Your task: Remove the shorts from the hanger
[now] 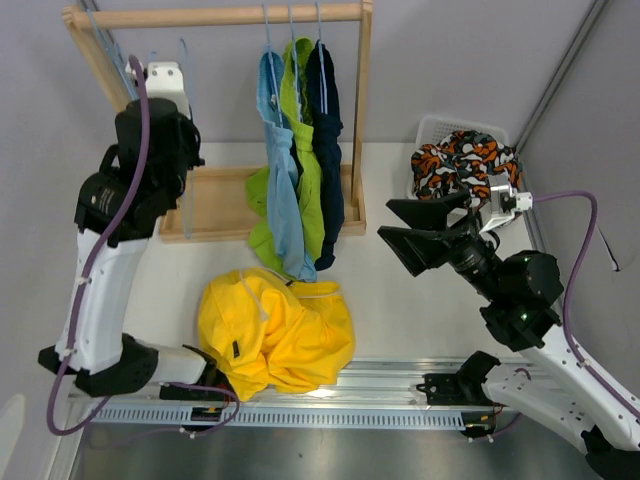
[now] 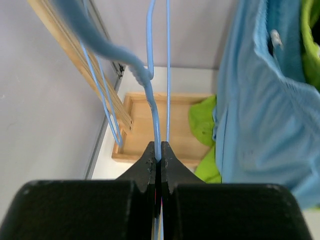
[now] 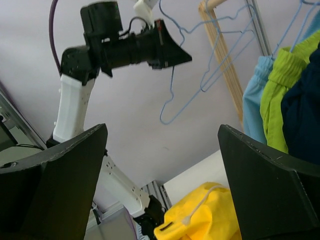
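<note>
Light blue shorts (image 1: pixel 283 170), lime green shorts (image 1: pixel 305 150) and dark navy shorts (image 1: pixel 326 140) hang on blue wire hangers from the wooden rack's rod (image 1: pixel 215 15). Yellow shorts (image 1: pixel 275 335) lie crumpled on the table; they also show in the right wrist view (image 3: pixel 212 215). Patterned orange-black-white shorts (image 1: pixel 460 160) lie in a white basket (image 1: pixel 432 128). My left gripper (image 2: pixel 159 151), raised at the rack's left end (image 1: pixel 168 82), is shut on the wire of an empty blue hanger (image 2: pixel 150 85). My right gripper (image 1: pixel 385 220) is wide open and empty, right of the rack, fingers pointing left.
The rack has a wooden tray base (image 1: pixel 215 205) and an upright post (image 1: pixel 360 110) just right of the navy shorts. More empty blue hangers (image 2: pixel 107 107) hang by the rack's slanted left leg. An aluminium rail (image 1: pixel 380 395) runs along the near edge.
</note>
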Action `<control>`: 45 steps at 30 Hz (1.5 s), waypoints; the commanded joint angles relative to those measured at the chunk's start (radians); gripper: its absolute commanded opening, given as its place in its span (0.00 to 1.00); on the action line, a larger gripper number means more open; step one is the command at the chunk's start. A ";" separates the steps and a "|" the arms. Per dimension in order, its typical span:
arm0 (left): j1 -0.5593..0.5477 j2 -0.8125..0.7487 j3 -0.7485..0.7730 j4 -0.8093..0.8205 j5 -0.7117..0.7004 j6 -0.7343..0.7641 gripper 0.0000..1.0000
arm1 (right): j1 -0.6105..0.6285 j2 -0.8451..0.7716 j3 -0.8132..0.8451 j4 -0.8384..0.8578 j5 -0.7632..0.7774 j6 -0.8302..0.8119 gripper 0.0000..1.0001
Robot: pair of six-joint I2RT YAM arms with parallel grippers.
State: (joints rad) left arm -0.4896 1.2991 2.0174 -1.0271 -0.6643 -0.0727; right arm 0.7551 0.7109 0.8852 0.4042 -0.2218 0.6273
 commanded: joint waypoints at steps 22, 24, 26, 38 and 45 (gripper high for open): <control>0.330 0.568 0.534 0.193 0.419 -0.068 0.00 | -0.008 -0.008 -0.100 -0.091 -0.002 -0.047 0.99; 0.332 0.577 0.521 0.180 0.416 -0.067 0.00 | -0.008 -0.002 -0.100 -0.090 -0.002 -0.049 0.99; 0.332 0.560 0.466 0.179 0.411 -0.061 0.00 | -0.008 0.010 -0.104 -0.082 -0.002 -0.047 0.99; 0.338 0.365 0.147 0.229 0.381 -0.048 0.00 | -0.008 -0.011 -0.111 -0.068 -0.013 -0.018 1.00; 0.338 0.252 0.014 0.254 0.434 -0.049 0.43 | -0.005 -0.050 -0.109 -0.096 -0.017 -0.009 0.99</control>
State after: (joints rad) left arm -0.1566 1.6257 2.0731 -0.7490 -0.2615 -0.1215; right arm 0.7506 0.6819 0.7731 0.2893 -0.2260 0.6052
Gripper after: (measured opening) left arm 0.397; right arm 0.993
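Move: My left hand holds the bare hanger, its neck between shut fingers. The free stretch of rail it is bound for lies about 17 cm straight ahead and 5 cm above; the other empty hanger hangs some 15 cm ahead and 13 cm to the left, the light blue shorts roughly 14 cm ahead and 14 cm to the right, middle 15 cm lower. From my right hand that stretch is about 31 cm ahead, 33 cm left and 3 cm higher. I carry the hanger forward to the rail with my left hand, nearly 20 cm, lifting about 3 cm early on and then sinking to hook it over. With the hook on the rail I draw back about 4 cm, dip slightly and part my fingers nearly halfway around the wire. My right hand, empty and wide open, sinks about 8 cm and tips down some 10 degrees. ##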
